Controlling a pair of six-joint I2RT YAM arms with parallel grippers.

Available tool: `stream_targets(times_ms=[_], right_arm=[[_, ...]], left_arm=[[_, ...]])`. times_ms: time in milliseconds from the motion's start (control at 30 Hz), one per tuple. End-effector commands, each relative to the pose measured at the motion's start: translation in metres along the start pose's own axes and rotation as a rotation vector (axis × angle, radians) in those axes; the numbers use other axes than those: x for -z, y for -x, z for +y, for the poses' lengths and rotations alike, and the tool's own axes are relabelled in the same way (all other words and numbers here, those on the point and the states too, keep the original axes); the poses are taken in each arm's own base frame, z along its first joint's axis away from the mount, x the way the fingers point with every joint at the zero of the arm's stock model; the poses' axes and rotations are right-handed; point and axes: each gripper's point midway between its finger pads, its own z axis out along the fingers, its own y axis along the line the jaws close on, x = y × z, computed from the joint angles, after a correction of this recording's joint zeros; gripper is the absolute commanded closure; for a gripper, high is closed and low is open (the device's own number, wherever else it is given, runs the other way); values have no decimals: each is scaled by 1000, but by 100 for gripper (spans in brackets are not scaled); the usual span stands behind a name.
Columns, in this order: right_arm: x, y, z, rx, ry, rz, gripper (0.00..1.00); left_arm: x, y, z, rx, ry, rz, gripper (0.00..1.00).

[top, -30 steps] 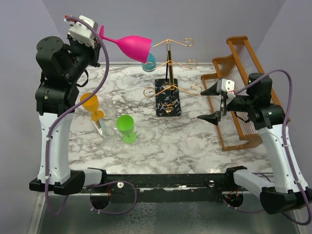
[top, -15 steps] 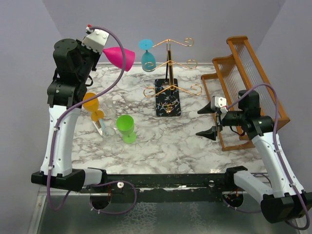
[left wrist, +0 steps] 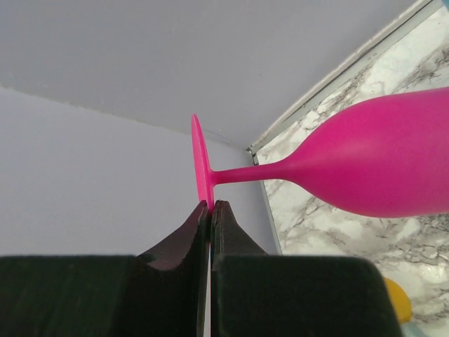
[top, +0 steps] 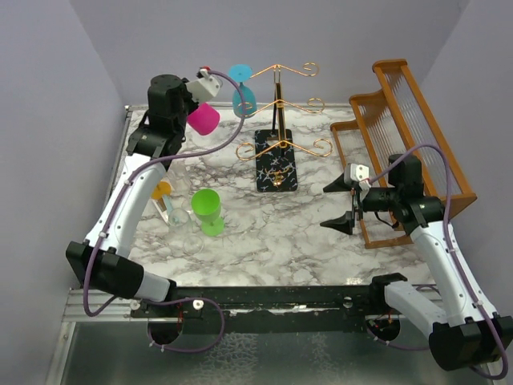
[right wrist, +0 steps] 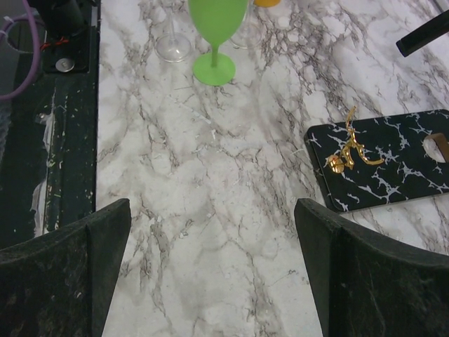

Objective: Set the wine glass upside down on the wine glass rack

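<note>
A pink wine glass [top: 203, 119] hangs in the air at the back left, just left of the wine glass rack [top: 276, 104]. My left gripper [left wrist: 210, 205] is shut on the rim of its foot [left wrist: 202, 165], with stem and bowl [left wrist: 382, 165] stretching sideways. The rack is thin gold wire with scroll arms on a black speckled base [top: 275, 164]. A blue glass [top: 243, 95] hangs upside down on its upper left arm. My right gripper [top: 341, 202] hovers open over the marble right of the base [right wrist: 393, 165], with nothing between its fingers [right wrist: 105, 232].
A green glass [top: 207, 210], an orange glass [top: 162, 191] and a clear glass [top: 180, 216] stand at the left of the marble table [top: 264, 233]. A brown wooden slatted rack [top: 401, 136] fills the right side, close behind my right arm.
My left arm has swung right and forward, bringing the pink glass from high at the back left down towards the rack's left side. My right gripper drifted slightly nearer, still open.
</note>
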Motion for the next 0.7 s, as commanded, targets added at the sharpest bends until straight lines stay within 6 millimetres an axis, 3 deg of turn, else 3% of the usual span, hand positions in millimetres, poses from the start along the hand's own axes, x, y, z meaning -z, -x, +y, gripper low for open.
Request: stream_targets(times_ms=[0, 133, 333, 667], right_arm=[[0, 1, -3, 18, -18, -11, 0], [0, 1, -4, 20, -26, -10, 0], [1, -1, -5, 22, -40, -9, 0], [1, -1, -5, 18, -41, -18, 0]], left_arm=[[-12, 19, -1, -142, 74, -11, 100], [-27, 33, -30, -261, 32, -33, 100], [-45, 50, -58, -409, 19, -98, 100], [-61, 81, -96, -466, -57, -200, 100]])
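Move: From the left hand, which grips the foot of the pink wine glass, the free left hook on the rack's middle tier lies about 17 cm to the right, 3 cm ahead and 13 cm below. The blue glass hanging on the rack is about 18 cm right, 6 cm ahead and 10 cm below; the rack post stands about 10 cm to the right of that hook. From the right hand the hook is about 27 cm ahead, 26 cm left and slightly higher. Rightwards for about 10 cm, sinking and reaching forward some 5 cm each, the left hand carries the pink glass towards the rack's free middle-left hook, easing off near the end. On the way the wrist rolls about 25 degrees, left side rising, and swings a little clockwise, so the bowl comes round beneath the foot. The shut fingers keep their pinch on the foot's edge. ##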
